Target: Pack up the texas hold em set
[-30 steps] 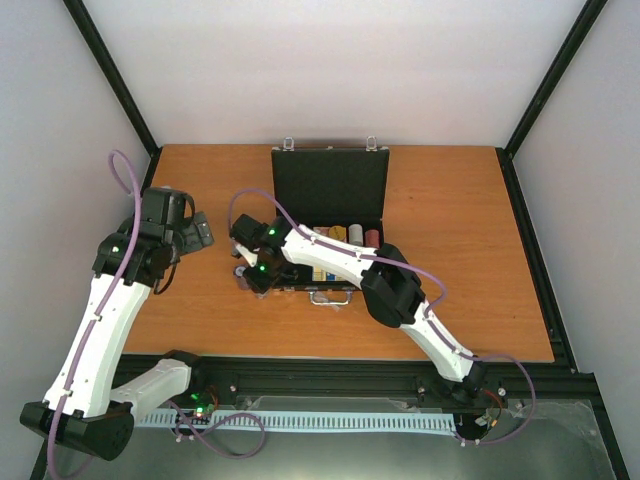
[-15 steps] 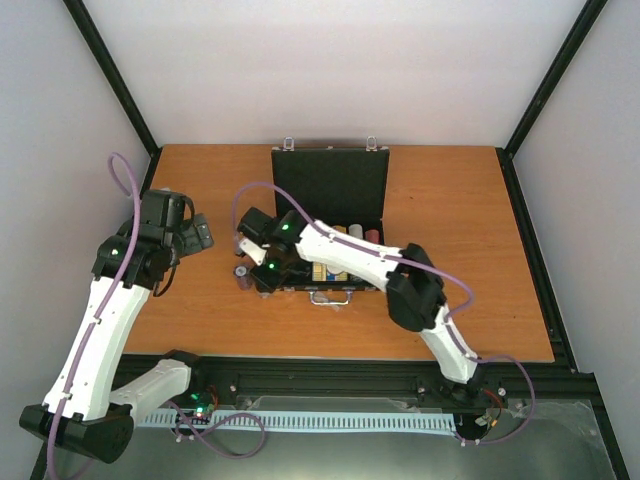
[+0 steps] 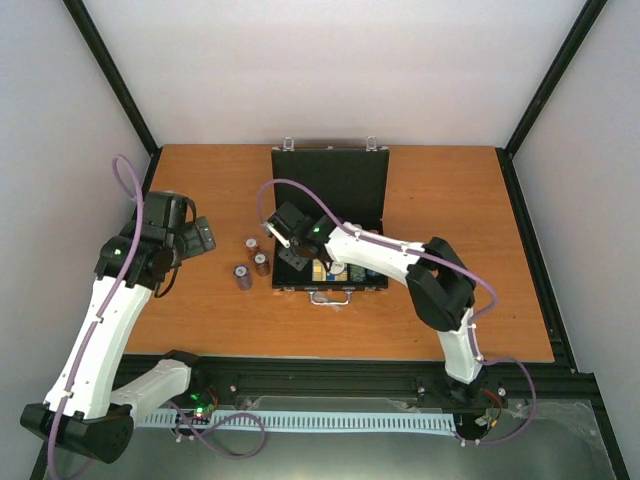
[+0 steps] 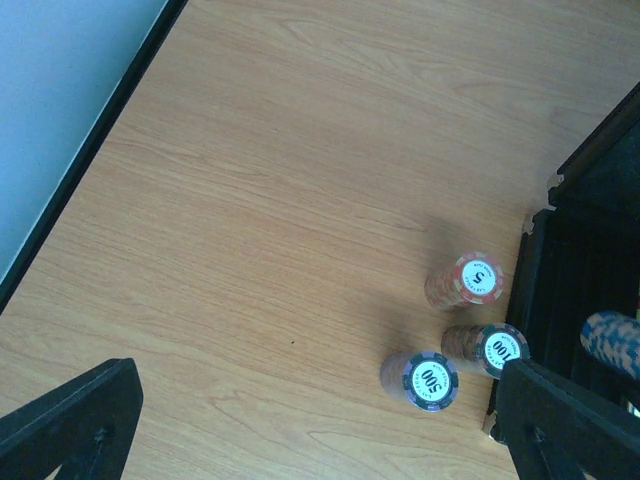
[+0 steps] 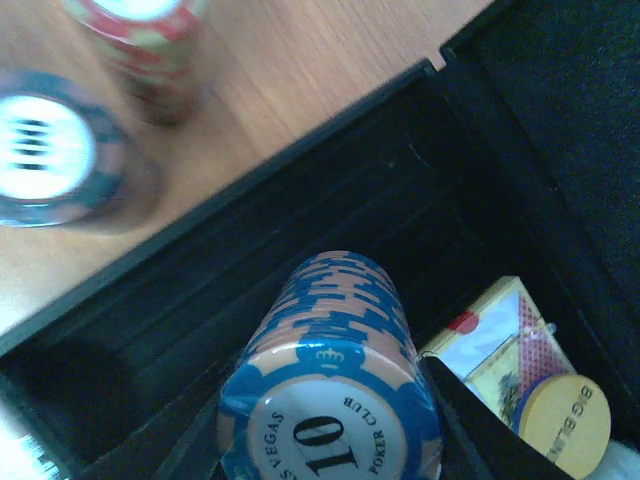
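Note:
The black case (image 3: 330, 185) lies open at mid-table, its lid raised at the back. My right gripper (image 3: 290, 240) (image 5: 330, 440) is shut on a blue-and-orange "10" chip stack (image 5: 335, 370) and holds it over the case's empty left compartment (image 5: 300, 210). Three chip stacks stand on the table left of the case: red "5" (image 4: 468, 281) (image 3: 251, 245), "100" (image 4: 490, 349) (image 3: 262, 263) and "500" (image 4: 425, 378) (image 3: 242, 276). My left gripper (image 3: 200, 237) (image 4: 320, 440) hangs open to their left, nothing between its fingers.
Inside the case lie a card deck (image 5: 500, 350), a yellow "big blind" disc (image 5: 565, 425) and more chip stacks (image 3: 352, 240) to the right. The case's silver handle (image 3: 330, 297) faces the near edge. A black frame rail (image 4: 90, 170) borders the table's left side.
My right gripper has lifted the blue stack from beside the table stacks and carried it right, over the case's left compartment. The left arm has hardly moved.

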Controlling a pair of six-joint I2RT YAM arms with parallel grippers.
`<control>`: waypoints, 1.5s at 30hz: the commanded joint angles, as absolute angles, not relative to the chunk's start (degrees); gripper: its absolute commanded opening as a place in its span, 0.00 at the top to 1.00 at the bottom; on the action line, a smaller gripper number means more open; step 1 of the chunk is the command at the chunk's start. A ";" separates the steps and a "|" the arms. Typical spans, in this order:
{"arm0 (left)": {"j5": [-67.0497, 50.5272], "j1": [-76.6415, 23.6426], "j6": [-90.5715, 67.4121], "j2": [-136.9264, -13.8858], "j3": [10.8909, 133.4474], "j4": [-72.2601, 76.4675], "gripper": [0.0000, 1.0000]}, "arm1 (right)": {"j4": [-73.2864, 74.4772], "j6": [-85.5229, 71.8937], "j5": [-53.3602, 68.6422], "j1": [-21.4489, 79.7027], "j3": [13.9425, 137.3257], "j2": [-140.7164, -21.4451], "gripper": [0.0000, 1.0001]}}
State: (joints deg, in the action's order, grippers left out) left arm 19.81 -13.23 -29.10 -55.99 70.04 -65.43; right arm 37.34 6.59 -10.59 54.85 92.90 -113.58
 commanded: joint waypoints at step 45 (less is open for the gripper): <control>19.32 -13.00 -28.12 -56.12 68.34 -63.77 0.00 | 40.16 5.38 4.09 49.96 97.44 -110.38 0.11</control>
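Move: The blue-and-white chip stack is already held in the right fingers. Its bay in the case's rear left lies about 7 cm ahead, 2 cm to the right and 7 cm below. The card pack is roughly 6 cm right of that bay and level with it. Outside the case, the red 5 stack stands about 12 cm left of the bay and 2 cm nearer, the 100 stack 10 cm left and 6 cm nearer. From the left hand, the bay is some 13 cm ahead, 24 cm right and 20 cm below. The blue-and-white stack is carried by the right hand about 8 cm forward and 5 cm down into the case's rear left bay beside the card pack, the fingertips swinging forward some 10 degrees. There the fingers open wide and let go of it; the hand draws back some 5 cm, at first low, then rising about 9 cm clear as the tilt comes off. ##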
